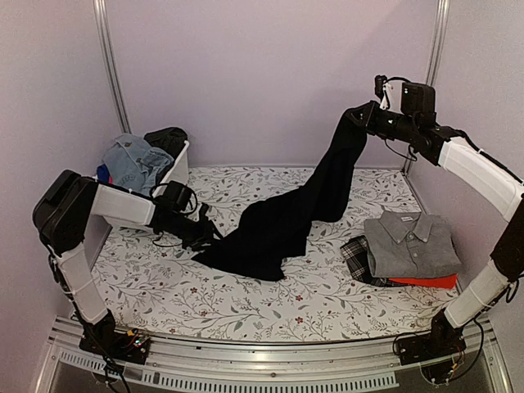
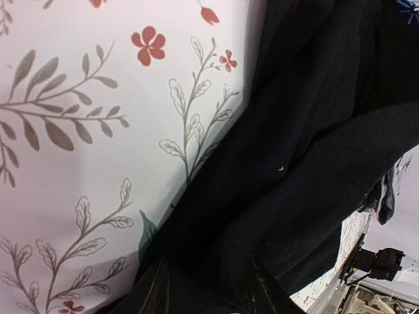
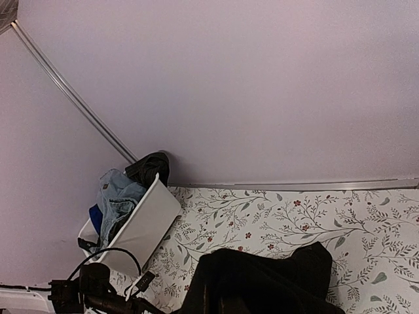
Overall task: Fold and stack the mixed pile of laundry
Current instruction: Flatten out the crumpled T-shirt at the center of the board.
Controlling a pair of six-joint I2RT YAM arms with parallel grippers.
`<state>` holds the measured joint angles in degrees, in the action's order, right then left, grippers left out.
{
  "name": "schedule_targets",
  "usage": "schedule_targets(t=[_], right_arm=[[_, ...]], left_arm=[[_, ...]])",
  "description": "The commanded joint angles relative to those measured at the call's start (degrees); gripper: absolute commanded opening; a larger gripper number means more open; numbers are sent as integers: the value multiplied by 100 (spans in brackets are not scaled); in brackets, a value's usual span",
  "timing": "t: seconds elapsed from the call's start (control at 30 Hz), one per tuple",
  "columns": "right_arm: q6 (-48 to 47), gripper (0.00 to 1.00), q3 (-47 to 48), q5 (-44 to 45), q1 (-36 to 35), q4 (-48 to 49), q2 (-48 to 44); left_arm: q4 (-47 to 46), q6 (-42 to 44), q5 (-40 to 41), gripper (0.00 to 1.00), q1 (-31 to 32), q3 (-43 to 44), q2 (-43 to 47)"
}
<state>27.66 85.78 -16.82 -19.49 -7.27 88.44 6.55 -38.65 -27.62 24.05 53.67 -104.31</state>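
Observation:
A large black garment (image 1: 278, 225) stretches from high at the right down onto the flowered table. My right gripper (image 1: 360, 116) is shut on its top end and holds it in the air; in the right wrist view the black cloth (image 3: 262, 281) hangs over the fingers and hides them. At the garment's left edge on the table, my left gripper (image 1: 206, 233) is low, and its jaws (image 2: 209, 278) are closing on a bunch of the black cloth (image 2: 308, 131). A folded stack lies at the right: grey collared shirt (image 1: 413, 241) on top, plaid cloth (image 1: 356, 258) and a red shirt (image 1: 426, 281) beneath.
A white tub (image 1: 178, 172) stands tilted at the back left against the wall and holds blue denim pieces (image 1: 131, 162) and a dark garment (image 1: 168, 137). The same tub (image 3: 141, 226) shows in the right wrist view. Walls close the table at the back and both sides.

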Motion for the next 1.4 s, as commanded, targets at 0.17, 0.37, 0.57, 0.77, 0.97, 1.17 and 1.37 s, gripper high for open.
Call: schedule_targets(t=[0.17,0.37,0.57,0.77,0.97,1.17,1.37], right_arm=[[-8,0,53,36,-3,125,-148],[-15,0,36,65,31,109,-177],[-6,0,5,65,41,107,-194],[-6,0,-10,40,39,120,-175],[-64,0,71,97,85,103,-177],[-131,0,467,181,276,103,-199],[-466,0,1359,-316,333,251,13]], left_arm=[[-292,-2,-400,26,30,381,-300],[-166,9,-318,23,34,432,-304],[185,71,-66,33,33,401,-357],[24,132,-317,24,43,367,-334],[85,340,-361,0,19,897,-36],[798,865,415,0,-380,2557,429],[1452,1074,1183,0,-742,4765,419]])
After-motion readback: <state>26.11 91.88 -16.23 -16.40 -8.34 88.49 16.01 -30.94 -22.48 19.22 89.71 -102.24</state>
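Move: The black T-shirt's left edge lies right at the left fingertips, some 2 cm to the right and 1 cm lower; its left corner is about 8 cm nearer the base and 5 cm to the left of that hand. The laundry bin stands roughly 13 cm ahead and 25 cm left of that hand, its middle about 8 cm higher. From the raised right hand, still holding the shirt's far end, that left edge is about 38 cm left, 10 cm back and 37 cm below. The T-shirt's left edge gets pinched by the left fingers, which go from nearly half open to shut, easing open once on the way while the hand edges a little right and forward along the cloth. The left hand then sweeps up some 24 cm and forward about 14, tipping its fingers up roughly 30 degrees. The right hand keeps its grip, staying put before rising about 5 cm and drifting slightly right. ##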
